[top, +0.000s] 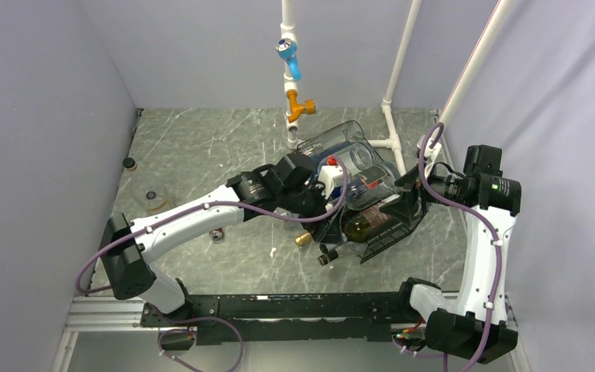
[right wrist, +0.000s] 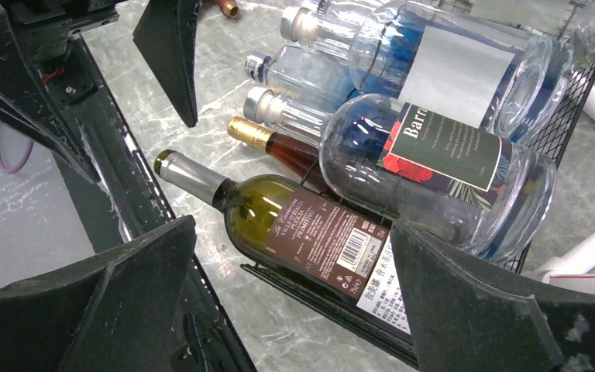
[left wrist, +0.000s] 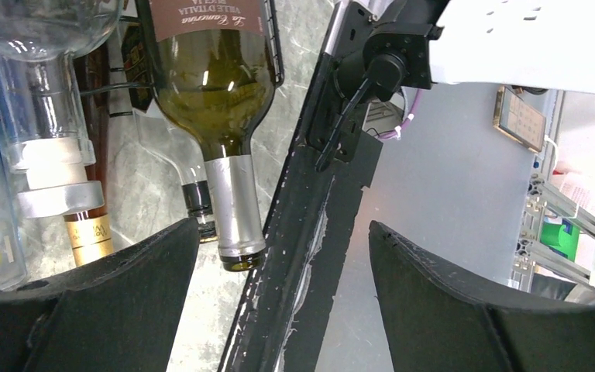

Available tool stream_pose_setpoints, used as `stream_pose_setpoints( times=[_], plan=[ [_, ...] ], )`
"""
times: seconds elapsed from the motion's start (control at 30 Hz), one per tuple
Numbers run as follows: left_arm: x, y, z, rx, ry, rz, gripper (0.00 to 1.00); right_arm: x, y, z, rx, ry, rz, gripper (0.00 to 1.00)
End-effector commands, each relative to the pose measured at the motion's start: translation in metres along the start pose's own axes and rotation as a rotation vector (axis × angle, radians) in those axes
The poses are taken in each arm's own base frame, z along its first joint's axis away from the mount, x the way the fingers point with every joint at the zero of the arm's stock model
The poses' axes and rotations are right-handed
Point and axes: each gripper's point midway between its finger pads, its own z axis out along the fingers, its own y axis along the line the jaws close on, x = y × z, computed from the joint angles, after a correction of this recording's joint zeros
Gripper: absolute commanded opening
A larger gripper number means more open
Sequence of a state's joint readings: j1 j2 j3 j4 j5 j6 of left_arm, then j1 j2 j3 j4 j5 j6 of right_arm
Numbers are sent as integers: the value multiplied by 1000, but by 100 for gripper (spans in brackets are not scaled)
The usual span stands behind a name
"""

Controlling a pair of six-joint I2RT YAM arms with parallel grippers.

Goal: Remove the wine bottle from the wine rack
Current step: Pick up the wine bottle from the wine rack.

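The wine bottle (right wrist: 310,225) is green glass with a brown label and a silver foil neck (left wrist: 232,217). It lies on its side in the lowest tier of the black wire wine rack (right wrist: 565,116), neck pointing out over the marble table. From above, the wine bottle (top: 368,226) shows in the wine rack (top: 403,225). My left gripper (left wrist: 283,256) is open just in front of the neck's mouth, which sits beside the left finger (left wrist: 124,294). My right gripper (right wrist: 294,271) is open over the labelled body, not touching it. The left gripper (top: 321,198) and right gripper (top: 410,186) flank the rack.
Clear bottles with blue labels (right wrist: 434,147) lie stacked above the wine bottle, and a gold-capped bottle (right wrist: 248,133) beside it. A black rail (left wrist: 310,232) runs along the table edge. White pipe frame with valves (top: 290,58) stands behind. A clear bottle with a black cap lies at the left.
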State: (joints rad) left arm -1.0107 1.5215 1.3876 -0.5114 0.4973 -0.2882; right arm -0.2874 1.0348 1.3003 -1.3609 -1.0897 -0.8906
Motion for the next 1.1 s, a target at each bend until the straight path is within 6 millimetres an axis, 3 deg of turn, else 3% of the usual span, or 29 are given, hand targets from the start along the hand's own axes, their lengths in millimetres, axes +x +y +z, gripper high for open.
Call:
stream_pose_setpoints(
  times=[0.0, 0.33, 0.83, 1.07],
  plan=[
    [2, 6, 9, -37, 11, 1, 85, -2, -1, -1, 8, -16, -48, 100],
    [11, 16, 27, -67, -39, 26, 83, 2, 0, 1, 2, -18, -38, 100],
    [11, 16, 27, -47, -129, 54, 84, 3, 1, 1, 5, -35, -31, 100],
    [13, 16, 29, -33, -139, 55, 89, 4, 1, 1, 6, -39, -26, 100]
  ],
)
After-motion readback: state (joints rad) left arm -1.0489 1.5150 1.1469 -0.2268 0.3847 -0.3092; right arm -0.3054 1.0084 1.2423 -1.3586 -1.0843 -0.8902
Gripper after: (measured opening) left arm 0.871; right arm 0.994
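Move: The wine bottle's neck, the left hand's aim, lies some 7 cm below that hand, about 2 cm to its right and 1 cm ahead. The big clear bottle's cap is roughly 9 cm ahead, 1 cm left and 5 cm down; the small gold-capped bottle's cap about 6 cm ahead, 6 cm left and 11 cm down. From the right hand the wine bottle's neck lies some 12 cm left, 5 cm back and 12 cm below. No grip begins: the left hand sinks about 6 cm, almost straight down, towards the wine bottle's neck, its fingers wide open and pointing to the right and down. It then all but halts, with the neck lined up between the fingers; whether a finger touches the glass can't be seen. ##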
